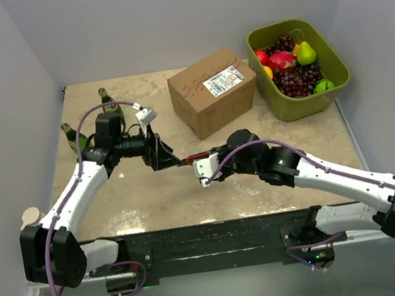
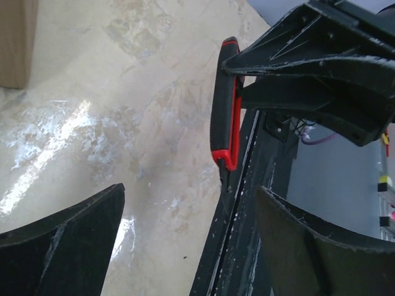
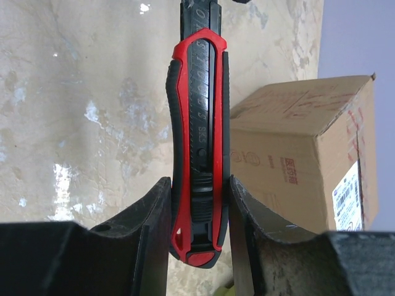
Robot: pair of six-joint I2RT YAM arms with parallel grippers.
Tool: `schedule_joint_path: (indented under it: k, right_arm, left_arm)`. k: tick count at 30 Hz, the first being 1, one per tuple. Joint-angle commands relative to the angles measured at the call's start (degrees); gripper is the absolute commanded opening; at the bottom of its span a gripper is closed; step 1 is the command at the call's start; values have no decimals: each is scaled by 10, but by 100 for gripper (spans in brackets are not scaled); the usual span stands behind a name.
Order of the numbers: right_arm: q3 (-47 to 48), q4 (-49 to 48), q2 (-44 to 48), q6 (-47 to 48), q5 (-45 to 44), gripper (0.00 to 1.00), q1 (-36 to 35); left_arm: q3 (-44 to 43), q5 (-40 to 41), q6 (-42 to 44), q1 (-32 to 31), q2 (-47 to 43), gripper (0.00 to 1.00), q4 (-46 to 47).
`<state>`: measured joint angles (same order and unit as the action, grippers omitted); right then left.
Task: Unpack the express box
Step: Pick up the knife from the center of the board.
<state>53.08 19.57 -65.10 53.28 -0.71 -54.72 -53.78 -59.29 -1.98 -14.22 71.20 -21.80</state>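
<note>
The express box (image 1: 214, 99), a brown carton with a white label on top, stands closed at the back middle of the table. It also shows in the right wrist view (image 3: 296, 160) and at the corner of the left wrist view (image 2: 15, 43). My right gripper (image 1: 201, 164) (image 3: 199, 182) is shut on the rear end of a red-and-black utility knife (image 1: 190, 159) (image 3: 197, 154). The knife's front end points toward the left arm. My left gripper (image 1: 169, 159) (image 2: 190, 188) stands open just short of the knife (image 2: 226, 105), with nothing between its fingers.
An olive-green tub (image 1: 337, 86) of fruit sits at the back right beside the box. Two green bottles (image 1: 109, 105) (image 1: 73, 137) stand at the back left near the left arm. White walls enclose the table; a black rail (image 1: 210, 235) runs along its near edge.
</note>
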Motion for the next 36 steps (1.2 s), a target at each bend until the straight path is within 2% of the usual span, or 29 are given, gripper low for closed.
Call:
schedule_joint_path:
  k: [1,7,11,13,20,31,36]
  right_arm:
    - [-9,-31,2,17,-39,0,-1]
    - [0,-51,-6,9,-41,0,-3]
    - [9,-53,-13,11,-38,0,-8]
    - [13,-53,-14,12,-33,0,-10]
    - [13,-61,-13,3,-35,0,-15]
    - [19,-84,-22,6,-47,0,-20]
    - [24,-80,-22,15,-40,0,-23]
  left_arm:
    - [-30,-44,-51,-12,18,89,47]
    - [-42,-48,-40,-27,42,84,35]
    - [-42,-24,-46,-37,54,75,40]
    - [-44,-14,-55,-37,61,74,55]
    - [-62,-36,-59,-44,86,60,69]
    - [-50,-41,-49,-60,87,64,58]
    - [-49,-51,-56,-60,93,51,74]
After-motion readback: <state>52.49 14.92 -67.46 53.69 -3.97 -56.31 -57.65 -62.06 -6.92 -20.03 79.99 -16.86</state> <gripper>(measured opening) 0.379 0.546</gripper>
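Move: Right in front of the left hand's open fingers hangs the knife, blade towards them, its middle about 6 cm to their right, neither ahead nor back and about level in height. The box is some 24 cm ahead and 14 cm to the right, about 14 cm lower; the nearer-lying green bottle is roughly 25 cm ahead, 22 cm left and 16 cm down. From the right hand, already gripping the handle's butt, the knife's middle lies about 6 cm left. Reaching right about 4 cm, the left hand brings its fingers around the knife's blade end and up to the front of the handle, closing them from wide open to a bit over half; whether they touch can't be seen. The right hand keeps its pinch on the butt, dips about 1 cm and comes back up while easing a centimetre left towards the other hand. ##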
